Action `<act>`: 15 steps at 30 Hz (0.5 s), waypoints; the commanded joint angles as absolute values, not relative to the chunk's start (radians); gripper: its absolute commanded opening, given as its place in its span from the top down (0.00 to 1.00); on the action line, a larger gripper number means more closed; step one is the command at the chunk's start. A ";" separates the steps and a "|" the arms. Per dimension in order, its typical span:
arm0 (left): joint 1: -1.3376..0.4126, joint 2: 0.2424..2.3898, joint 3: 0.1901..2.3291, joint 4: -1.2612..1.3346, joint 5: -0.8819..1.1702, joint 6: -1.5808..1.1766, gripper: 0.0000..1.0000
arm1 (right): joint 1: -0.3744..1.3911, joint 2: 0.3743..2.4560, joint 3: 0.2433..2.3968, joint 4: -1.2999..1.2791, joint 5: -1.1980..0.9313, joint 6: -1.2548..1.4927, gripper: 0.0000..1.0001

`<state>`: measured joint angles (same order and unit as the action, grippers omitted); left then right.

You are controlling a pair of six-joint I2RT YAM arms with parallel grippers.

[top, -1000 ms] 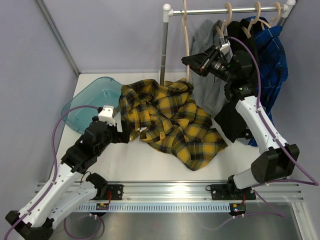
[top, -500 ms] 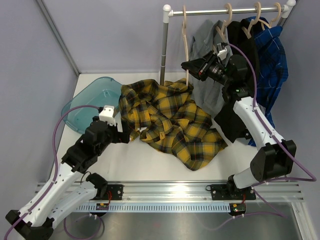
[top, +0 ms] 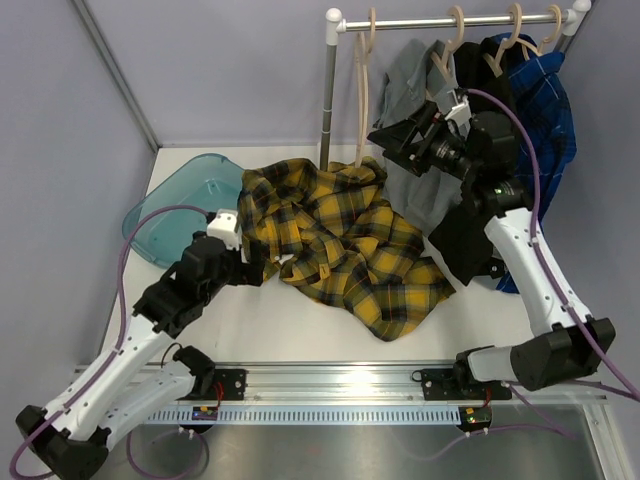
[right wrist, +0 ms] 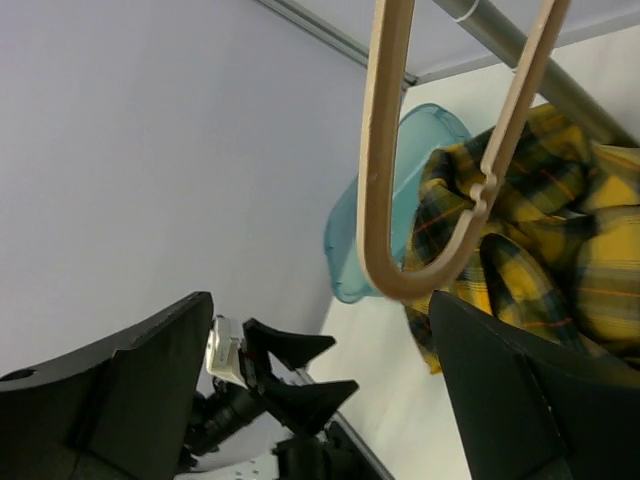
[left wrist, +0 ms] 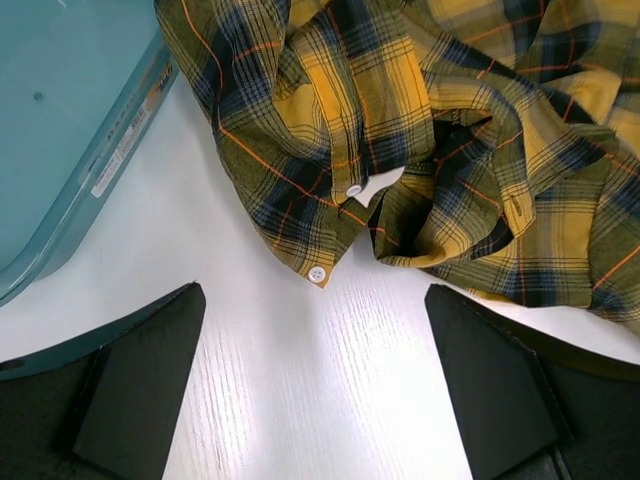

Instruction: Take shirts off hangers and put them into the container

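The yellow-and-black plaid shirt (top: 340, 240) lies crumpled on the white table, off its hanger. A bare beige hanger (top: 362, 90) hangs from the rail. My right gripper (top: 385, 138) stands open just right of the hanger's lower end with nothing in it; in the right wrist view the hanger (right wrist: 385, 180) hangs free above my right gripper (right wrist: 320, 385). Grey (top: 412, 120), black (top: 470, 230) and blue plaid (top: 545, 110) shirts stay on hangers. My left gripper (left wrist: 315, 390) is open over bare table, short of the plaid shirt's (left wrist: 430, 150) buttoned edge. The teal container (top: 185, 200) sits at the back left.
The white-and-metal rail stand (top: 330, 100) rises behind the plaid shirt. The container's rim (left wrist: 110, 150) lies close to my left gripper's left finger. Grey walls close in the table at the left and back. The metal base rail (top: 330, 385) runs along the near edge.
My right gripper has opened and let go of the bare hanger, which swung slightly left on the rail. The right arm shifted right. My left gripper edged right toward the plaid shirt.
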<state>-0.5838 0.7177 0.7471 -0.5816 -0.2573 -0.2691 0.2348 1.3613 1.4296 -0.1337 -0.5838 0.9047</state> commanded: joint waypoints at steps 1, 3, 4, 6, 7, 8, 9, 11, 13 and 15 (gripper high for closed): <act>-0.588 0.797 0.813 -0.543 -0.210 -0.276 0.01 | 0.233 1.244 1.515 -0.357 -0.519 0.683 0.01; -0.594 0.834 0.860 -0.538 -0.181 -0.297 0.01 | 0.233 1.174 1.523 -0.431 -0.486 0.615 0.01; -0.601 0.875 0.879 -0.538 -0.192 -0.323 0.01 | 0.233 1.148 1.520 -0.493 -0.447 0.559 0.01; -0.646 0.926 0.916 -0.535 -0.242 -0.342 0.01 | 0.232 1.061 1.488 -0.543 -0.407 0.511 0.00; -0.691 0.990 0.954 -0.529 -0.321 -0.342 0.01 | 0.232 1.030 1.473 -0.583 -0.366 0.476 0.01; -0.712 1.026 0.975 -0.526 -0.360 -0.342 0.01 | 0.232 1.000 1.439 -0.600 -0.354 0.460 0.00; -0.727 1.067 0.995 -0.523 -0.391 -0.344 0.01 | 0.232 0.941 1.422 -0.615 -0.341 0.445 0.00; -0.744 1.191 1.052 -0.502 -0.423 -0.365 0.01 | 0.232 0.887 1.378 -0.661 -0.311 0.414 0.00; -0.745 1.270 1.078 -0.451 -0.398 -0.391 0.01 | 0.232 0.810 1.349 -0.695 -0.298 0.390 0.00; -0.747 1.384 1.111 -0.399 -0.384 -0.406 0.01 | 0.232 0.746 1.318 -0.722 -0.291 0.374 0.00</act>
<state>-0.7433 1.2716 1.0607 -0.5030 -0.3481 -0.3573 0.2348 0.7876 1.3636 -0.6128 -0.3439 0.4591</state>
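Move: The loose yellow plaid shirt is what the left hand goes for: its middle lies about 11 cm ahead, 18 cm to the right and 10 cm below, with its white tag some 7 cm ahead and 6 cm right; the container is about 18 cm ahead and 12 cm left. From the right hand the shirt's middle is roughly 2 cm back, 6 cm left and 32 cm down, the empty hanger 5 cm ahead and 4 cm left, and the hanging grey shirt 9 cm ahead, 6 cm right. Already clear of the hanger and staying wide open, the right hand backs quickly away from it and the rack, about 15 cm back and half as far to the right, rising a few centimetres as it rolls some 25 degrees about its fingers. Meanwhile the left hand, also open, dips slightly, then picks up speed to the right and forward over the shirt's near left edge towards its middle, staying at nearly the same height, with no grip on the cloth yet. ##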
